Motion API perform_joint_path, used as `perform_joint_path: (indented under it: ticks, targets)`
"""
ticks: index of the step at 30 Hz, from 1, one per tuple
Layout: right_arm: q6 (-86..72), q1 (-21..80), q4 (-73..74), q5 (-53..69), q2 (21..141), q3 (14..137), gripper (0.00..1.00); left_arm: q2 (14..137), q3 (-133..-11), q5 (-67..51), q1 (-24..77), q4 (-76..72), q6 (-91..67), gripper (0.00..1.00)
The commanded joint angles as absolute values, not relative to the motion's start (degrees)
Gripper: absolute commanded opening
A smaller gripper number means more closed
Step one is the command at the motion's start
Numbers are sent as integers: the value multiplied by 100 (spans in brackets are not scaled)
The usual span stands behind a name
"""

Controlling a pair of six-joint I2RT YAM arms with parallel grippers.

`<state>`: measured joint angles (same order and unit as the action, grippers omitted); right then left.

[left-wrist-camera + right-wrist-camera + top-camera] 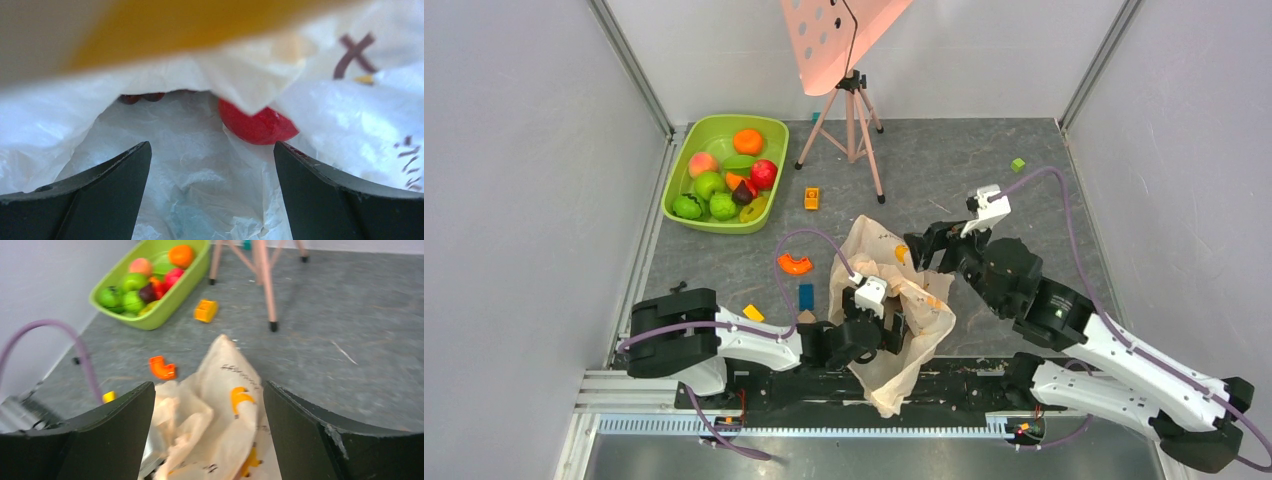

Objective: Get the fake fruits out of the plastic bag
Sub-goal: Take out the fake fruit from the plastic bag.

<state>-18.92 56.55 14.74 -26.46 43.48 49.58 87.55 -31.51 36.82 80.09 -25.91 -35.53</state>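
The plastic bag (pixel 894 295) lies crumpled between the two arms, pale peach with orange marks. My left gripper (pixel 898 330) reaches into its mouth and stands open (pixel 211 147) with only bag film (pixel 190 170) between the fingers. Just past the right fingertip a red fake fruit (pixel 257 125) shows inside the bag, half under a fold. Dark purple fruit (pixel 142 97) peeks out further in. My right gripper (pixel 917 252) hovers open (pixel 208 390) over the bag's far end (pixel 220 405), holding nothing.
A lime-green tub (pixel 714 125) at the back left holds an orange (pixel 747 141), a peach (pixel 702 163), a red apple (pixel 764 173) and green fruits (pixel 709 185). Loose on the floor are an orange arc piece (pixel 795 264), an orange block (pixel 812 198) and a blue block (pixel 806 296). A tripod (pixel 854 120) stands behind.
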Motion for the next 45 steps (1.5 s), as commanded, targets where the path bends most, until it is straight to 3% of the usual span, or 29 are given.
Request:
perform_joint_path:
  ticks: [1,5,9,14,19,24,45]
  targets:
    - [-2225,5174,2136,-3204,4684,5013,83,8703,-3153,3687,8001,-2998,-3302,98]
    - [-2486,4377,2165,-2936,4680,4466,83,8766,-3155,3633,8006,-3091,-3232,99]
    - [-2451,2911,1759,-1750,4784,3630,73,8887,-3201,3553,8007,-3169,-3135,99]
    - [-2405,2075,796,-789,5102,2640,61,9010,-3250,3487,8028,-3364,-2892,100]
    - [-2360,2048,54,-192,5629,2225,46,9168,-3401,3419,8025,-3463,-2813,100]
    - [-2476,2052,-454,378,5634,1808,38,9381,-3632,3384,8029,-3524,-2718,100]
    - [-2543,2111,-1584,3707,5984,1213,27,9991,-3959,3106,7614,-3479,-2771,100]
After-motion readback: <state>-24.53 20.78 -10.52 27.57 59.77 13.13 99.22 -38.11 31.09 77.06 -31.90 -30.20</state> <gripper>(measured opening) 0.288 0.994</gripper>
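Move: The red fruit lies inside the bag, about 6 cm to the left hand's right, 2 cm ahead and 3 cm below; what look like dark grapes lie deeper in, roughly 11 cm ahead, 1 cm right and 3 cm below. The bag's right side is what the right hand goes for: about 3 cm back, 4 cm to its right and 25 cm below. From the right hand the red fruit is some 7 cm back, 2 cm left and 27 cm below. The red fruit is what the left hand works towards inside the bag, its open fingers edging some 4 cm right, then a little down and forward until they straddle it, without closing. The right hand swoops down about 26 cm, swinging out right and then back left to the bag's right side, tipping some 35 degrees downward and partly closing its fingers beside the plastic. ##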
